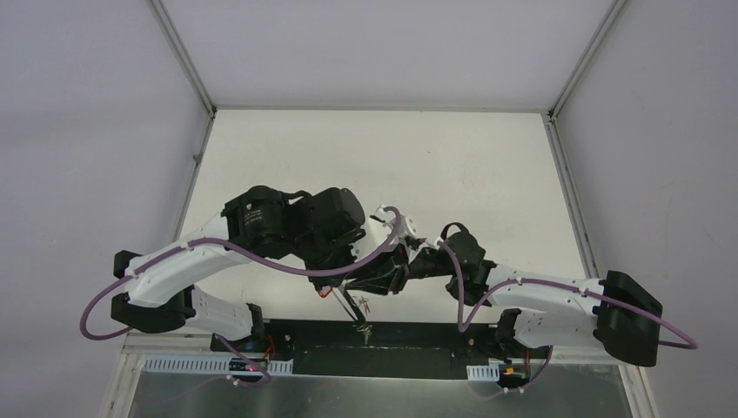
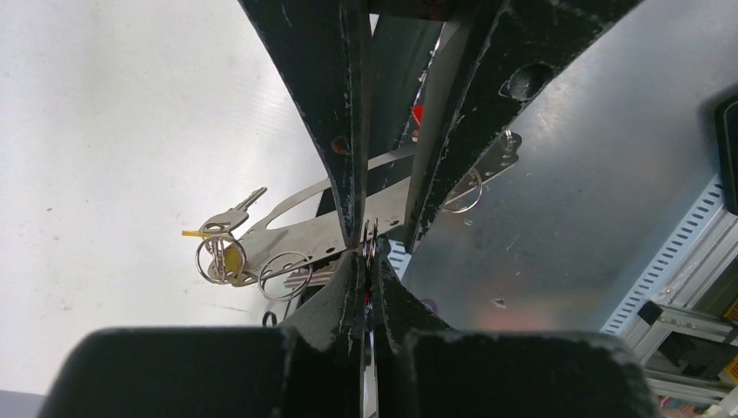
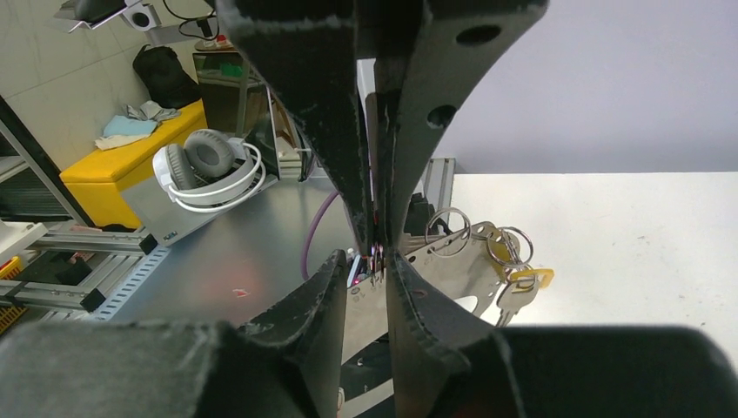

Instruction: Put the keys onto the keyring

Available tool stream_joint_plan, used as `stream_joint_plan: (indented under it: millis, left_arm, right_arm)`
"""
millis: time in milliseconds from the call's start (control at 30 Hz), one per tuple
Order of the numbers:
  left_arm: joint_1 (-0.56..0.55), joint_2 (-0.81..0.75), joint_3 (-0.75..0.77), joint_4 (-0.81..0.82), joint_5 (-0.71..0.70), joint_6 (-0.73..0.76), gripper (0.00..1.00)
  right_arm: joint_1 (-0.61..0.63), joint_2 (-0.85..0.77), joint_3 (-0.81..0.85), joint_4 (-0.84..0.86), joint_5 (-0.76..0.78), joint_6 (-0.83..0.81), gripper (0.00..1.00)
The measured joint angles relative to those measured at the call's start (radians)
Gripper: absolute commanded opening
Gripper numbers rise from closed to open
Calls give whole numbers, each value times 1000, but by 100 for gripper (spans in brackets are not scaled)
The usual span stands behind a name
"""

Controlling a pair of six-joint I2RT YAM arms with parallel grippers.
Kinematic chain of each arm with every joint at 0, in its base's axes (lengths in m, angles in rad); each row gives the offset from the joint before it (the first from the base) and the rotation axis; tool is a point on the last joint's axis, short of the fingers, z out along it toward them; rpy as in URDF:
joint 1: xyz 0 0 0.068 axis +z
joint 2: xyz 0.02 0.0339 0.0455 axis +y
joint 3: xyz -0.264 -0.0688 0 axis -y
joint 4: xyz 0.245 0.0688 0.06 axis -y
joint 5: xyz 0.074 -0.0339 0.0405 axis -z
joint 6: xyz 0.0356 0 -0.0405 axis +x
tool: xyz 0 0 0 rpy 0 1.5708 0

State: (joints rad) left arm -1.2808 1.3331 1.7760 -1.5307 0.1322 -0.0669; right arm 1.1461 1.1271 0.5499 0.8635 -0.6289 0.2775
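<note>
My left gripper is shut on the keyring, a thin wire hoop seen edge-on between its fingertips, with a speck of red beside it. My right gripper faces it tip to tip and is slightly open in front of a flat silver plate pierced with holes. Small rings hang from that plate, along with a silver key and a yellow tag. In the top view both grippers meet above the table's near edge, with keys dangling below them. Other keys are visible too.
The white table stretches away behind the arms. A bare steel sheet and slotted rails lie at the near edge. Off the table are white headphones and a yellow box. Purple cables loop along both arms.
</note>
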Motion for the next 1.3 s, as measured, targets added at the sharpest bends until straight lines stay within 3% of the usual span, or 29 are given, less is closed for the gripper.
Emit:
stream_joint_plan:
  millis: [133,267,367,467,567,633,733,967,1133,1300]
  left_arm:
    - [0,-35,-58,48,0,-12,0]
    - [0,-66,-92,78,0,-26,0]
    - [0,-81,-102,94,-1,-30,0]
    - [0,-89,-104,105,-1,-31,0]
    - [0,-91,-105,117,-2,-31,0]
    - [0,-91,-105,119,-2,-30,0]
    - [0,-92,-106,119,-2,-30,0]
    - [0,-92,-107,117,-5,-29,0]
    - [0,-113,-132,137,-28,-27,31]
    - [0,-248,-262,261,-54,-38,40]
  right_arm:
    - [3,10,0,18,8,5,13]
    - [3,21,0,29,11,9,11]
    - [4,24,0,32,11,9,15]
    - [5,24,0,29,12,8,26]
    - [5,24,0,24,15,5,27]
    - [6,24,0,18,20,2,21]
    - [6,24,0,10,22,-2,0]
    - [6,19,0,1,21,-5,0]
    - [6,19,0,-5,23,-6,0]
    - [6,18,0,-9,24,-6,0]
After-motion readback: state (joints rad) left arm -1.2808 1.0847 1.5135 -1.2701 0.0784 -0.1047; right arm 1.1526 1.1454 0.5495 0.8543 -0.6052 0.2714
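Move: My left hand already pinches the split ring at its fingertips. From my right hand, whose parted fingers straddle it, the ring is only about 1 cm to the left, level and neither ahead nor back. The metal keyring plate runs fore and aft there, its middle some 2 cm below my right hand. From that same hand, the yellow key hangs about 7 cm ahead and 2 cm left, and an empty-looking ring about 4 cm ahead and 2 cm left, 1 cm up. I take the split ring over from my left hand: my right hand, settling down barely 1 cm, narrows, parts and then shuts its fingers on the ring while my left keeps its pinch. Only then do my left fingers open to about a third and let go, the hand swinging some 15 degrees so that its tips point more to the right, with under 1 cm of forward travel. ##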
